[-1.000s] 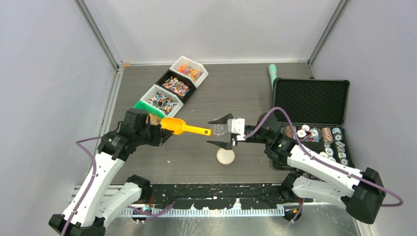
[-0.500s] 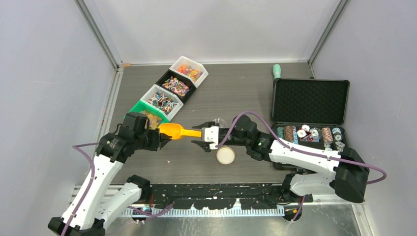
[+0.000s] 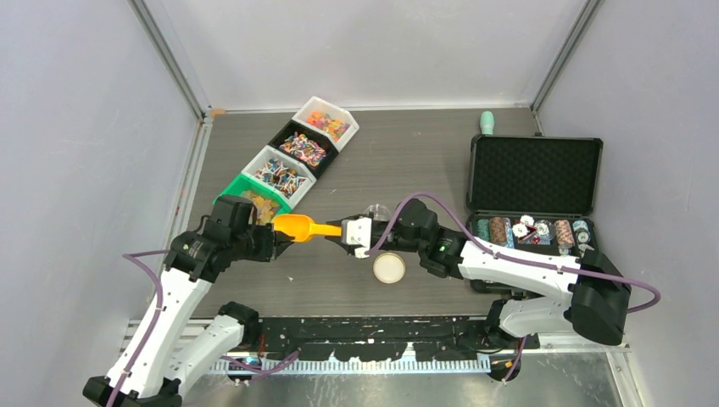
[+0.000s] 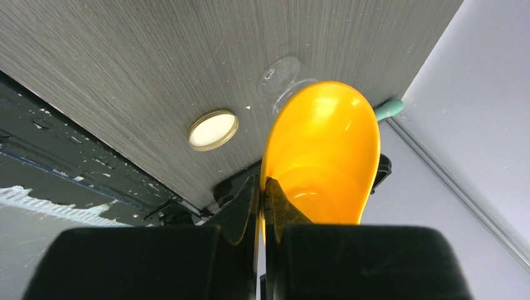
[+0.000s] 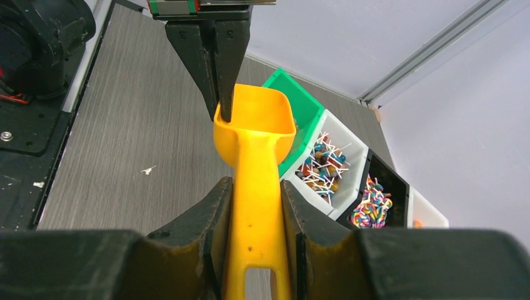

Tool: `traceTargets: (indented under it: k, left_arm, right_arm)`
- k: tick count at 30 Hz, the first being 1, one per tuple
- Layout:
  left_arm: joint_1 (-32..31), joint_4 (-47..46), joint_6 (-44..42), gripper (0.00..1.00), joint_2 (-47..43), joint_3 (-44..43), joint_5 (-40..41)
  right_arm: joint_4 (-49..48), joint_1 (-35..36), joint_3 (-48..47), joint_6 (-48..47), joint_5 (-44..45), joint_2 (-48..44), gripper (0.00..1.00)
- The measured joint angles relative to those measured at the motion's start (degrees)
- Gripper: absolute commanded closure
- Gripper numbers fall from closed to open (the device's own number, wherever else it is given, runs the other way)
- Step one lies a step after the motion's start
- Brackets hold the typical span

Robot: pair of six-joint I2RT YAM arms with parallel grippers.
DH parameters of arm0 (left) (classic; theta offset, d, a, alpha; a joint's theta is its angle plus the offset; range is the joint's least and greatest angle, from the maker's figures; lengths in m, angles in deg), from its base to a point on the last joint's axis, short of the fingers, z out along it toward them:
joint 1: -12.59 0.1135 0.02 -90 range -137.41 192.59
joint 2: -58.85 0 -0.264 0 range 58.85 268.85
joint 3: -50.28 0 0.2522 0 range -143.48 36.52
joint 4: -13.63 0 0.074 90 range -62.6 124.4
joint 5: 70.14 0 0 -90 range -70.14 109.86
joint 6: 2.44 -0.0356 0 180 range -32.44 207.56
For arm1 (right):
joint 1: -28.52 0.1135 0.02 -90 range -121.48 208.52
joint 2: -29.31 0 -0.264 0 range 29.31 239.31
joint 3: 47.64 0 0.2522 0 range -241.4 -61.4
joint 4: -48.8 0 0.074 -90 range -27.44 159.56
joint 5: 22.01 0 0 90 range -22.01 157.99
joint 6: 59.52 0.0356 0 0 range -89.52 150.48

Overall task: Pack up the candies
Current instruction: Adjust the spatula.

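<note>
The orange scoop (image 3: pixel 298 225) hangs level between both grippers above the table, and its bowl looks empty. My left gripper (image 3: pixel 280 237) is shut on the bowl's rim (image 4: pixel 263 184). My right gripper (image 3: pixel 346 233) is shut on the scoop's handle (image 5: pixel 256 206). The candies lie in a diagonal row of bins: a far white bin (image 3: pixel 326 119), a black bin (image 3: pixel 302 146), a white bin (image 3: pixel 280 174) and a green bin (image 3: pixel 254 200) partly hidden by my left arm. The right wrist view shows lollipop-like sweets (image 5: pixel 325 164) and rainbow pieces (image 5: pixel 372 203).
A clear cup (image 3: pixel 376 212) stands just behind my right gripper. A round lid (image 3: pixel 389 268) lies in front of it. An open black case (image 3: pixel 534 174) with poker chips is at the right. A teal object (image 3: pixel 487 121) lies at the back right.
My right gripper moved left from around the clear cup to the scoop's handle and closed on it. My left gripper drew the scoop slightly toward the front of the table.
</note>
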Motion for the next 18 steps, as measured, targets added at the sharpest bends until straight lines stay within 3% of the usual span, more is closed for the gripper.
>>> traceTargets:
  k: [2, 7, 9, 10, 18]
  left_arm:
    - [0.0, 0.0, 0.0, 0.7, -0.1, 0.0, 0.1]
    - [0.0, 0.2, -0.4, 0.27, -1.0, 0.1, 2.4]
    - [0.0, 0.2, -1.6, 0.04, -1.6, 0.0, 4.4]
    - [0.0, 0.2, -2.3, 0.01, -1.9, 0.0, 5.7]
    - [0.0, -3.3, -15.8, 0.0, -4.0, 0.0, 16.7]
  right_arm:
    - [-0.1, 0.1, 0.0, 0.4, 0.1, 0.0, 0.99]
    - [-0.9, 0.2, 0.0, 2.8, 1.8, 0.0, 0.99]
    - [-0.7, 0.2, 0.0, 4.4, 3.4, 0.0, 1.0]
    - [-0.5, 0.2, 0.0, 5.2, 4.3, -0.1, 1.0]
    - [4.9, 0.2, -0.7, 12.7, 16.3, -2.6, 1.0]
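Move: The yellow spatula is held by both hands: its middle is about 5 cm to the right of the left hand and 2 cm ahead, and 5 cm to the left of the right hand. From the left hand the green candy box lies some 14 cm ahead, 12 cm left and 20 cm below, the lollipop box about 23 cm ahead, 5 cm left. From the right hand, 20-odd cm below, the glass jar is 10 cm ahead and 9 cm right, the round lid 2 cm back and 12 cm right. The spatula's bowl rim is let go by the left fingers, which open wide while that hand draws off about 5 cm to the left and slightly forward, its fingertips swinging out leftward. The right hand keeps its grip on the handle and, after a brief hold, carries the spatula forward and right, away from the left hand, about 4 cm in all, turning clockwise some 15 degrees and rolling a little. ##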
